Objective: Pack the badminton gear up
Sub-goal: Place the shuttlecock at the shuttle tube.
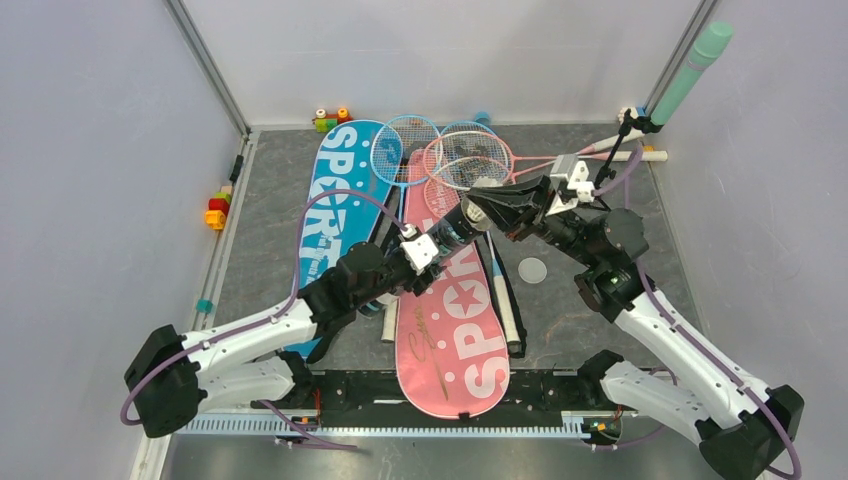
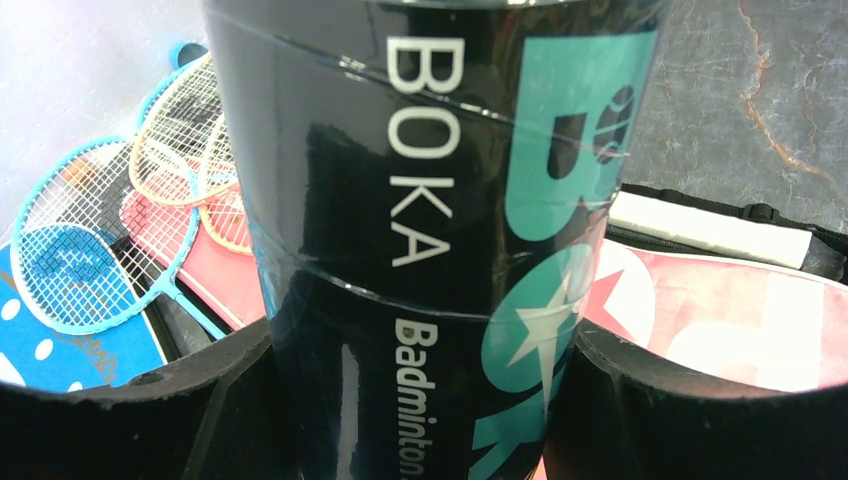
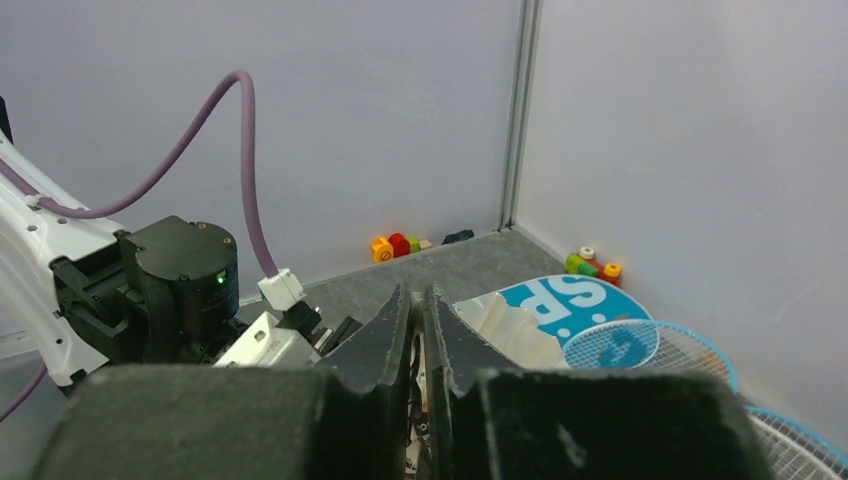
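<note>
My left gripper [image 1: 450, 232] is shut on the dark cylindrical tube [image 2: 430, 250], printed "BOKA Badminton", and holds it above the pink "SPORT" bag [image 1: 455, 340] with its mouth towards the right arm. At that mouth, my right gripper [image 3: 421, 300] is pinched almost shut on a white feather shuttlecock [image 3: 510, 330]. The feather skirt fans out past the right finger. Blue rackets [image 1: 405, 148] and pink rackets [image 1: 465, 158] lie crossed at the back. A blue "SPORT" bag [image 1: 335, 190] lies to the left. A white racket handle [image 1: 505, 295] rests beside the pink bag.
A round grey lid [image 1: 532, 269] lies on the mat right of the pink bag. Coloured toy blocks sit by the left wall [image 1: 217, 210] and in the back corner [image 1: 330, 120]. A green cylinder on a small stand [image 1: 690, 75] leans at the back right. Walls enclose three sides.
</note>
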Robot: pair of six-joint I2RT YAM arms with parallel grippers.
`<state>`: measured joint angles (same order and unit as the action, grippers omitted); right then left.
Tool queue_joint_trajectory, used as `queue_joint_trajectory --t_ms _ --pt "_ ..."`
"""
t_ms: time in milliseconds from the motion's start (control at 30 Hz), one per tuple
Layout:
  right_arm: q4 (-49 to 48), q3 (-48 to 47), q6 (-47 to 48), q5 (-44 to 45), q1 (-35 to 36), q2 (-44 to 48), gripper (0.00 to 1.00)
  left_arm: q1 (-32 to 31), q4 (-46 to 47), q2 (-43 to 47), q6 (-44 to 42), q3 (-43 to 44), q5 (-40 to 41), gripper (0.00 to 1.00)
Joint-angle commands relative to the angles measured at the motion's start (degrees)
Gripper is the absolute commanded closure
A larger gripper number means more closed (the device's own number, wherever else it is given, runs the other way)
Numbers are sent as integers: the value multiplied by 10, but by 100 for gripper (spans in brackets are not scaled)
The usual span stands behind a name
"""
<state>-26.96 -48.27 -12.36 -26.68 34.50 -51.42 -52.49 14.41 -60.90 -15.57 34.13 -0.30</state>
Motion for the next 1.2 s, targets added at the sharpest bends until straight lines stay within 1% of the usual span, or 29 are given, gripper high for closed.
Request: queue_joint_trajectory --t_ms 0,67,100,133,167,233,300,333,433,467,533,633,700,833,933,1033,1167 --pt "-13 14 -37 -5 3 -10 86 -1 43 16 21 -21 -13 98" --pt "-12 14 -47 -19 4 -17 80 -1 51 17 22 -24 -7 98" --pt "-11 14 -57 -28 4 -20 74 -2 53 17 23 -25 -5 98" --pt "-9 14 -62 -33 4 -22 67 -2 54 16 23 -25 -4 98" --pt "-3 12 -65 -37 3 -23 57 -2 57 15 24 -27 -1 98" --pt "27 -1 -54 -39 4 -25 40 -2 62 13 23 -30 1 98" --pt "63 -18 -39 -30 3 -26 28 -2 67 11 22 -34 1 98" --pt "76 -29 -32 -22 3 -25 22 -1 68 11 21 -36 15 98" --pt "131 -65 -5 4 3 -26 10 -1 72 12 18 -42 18 98" --pt "152 -78 5 12 3 -27 8 -2 72 14 16 -43 18 98" --pt "186 -98 25 26 3 -26 2 -1 72 17 9 -47 17 98" --pt "264 -133 66 61 3 -25 2 -1 71 25 -12 -58 15 98" --pt "325 -146 71 121 3 -17 2 -1 71 32 -23 -66 6 98" --pt "375 -124 102 168 3 20 2 -2 57 53 -51 -79 -42 98" --pt "395 -108 88 170 2 42 2 -2 61 64 -63 -89 -58 98" --pt "401 -79 70 124 3 62 2 -1 61 63 -73 -93 -80 97" --pt "421 -51 42 112 3 78 2 -2 58 58 -86 -92 -94 97"
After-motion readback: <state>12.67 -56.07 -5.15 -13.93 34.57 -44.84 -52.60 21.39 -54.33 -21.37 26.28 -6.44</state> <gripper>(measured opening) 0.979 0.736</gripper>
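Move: The right hand pinches the shuttlecock by its skirt. The shuttle tube's mouth lies about 4 cm below that hand, some 2 cm to its left and about 1 cm back; the pink bag's middle is roughly 12 cm ahead, 9 cm left and the white disc about 15 cm ahead, 10 cm right, both some 40 cm below. From the left hand, gripping the tube, the shuttlecock is about 11 cm right, 2 cm ahead and 20 cm up. Down about 4 cm and slightly left goes the right hand, bringing the shuttlecock to the tube mouth, its fingers opening wide to let go of the skirt; it lifts a little, then swings some 6 cm right and sinks again, drawing back at the end, wrist tipping the fingertips down. The left hand keeps its grip on the tube, finally easing back about 2 cm and turning slightly clockwise. ##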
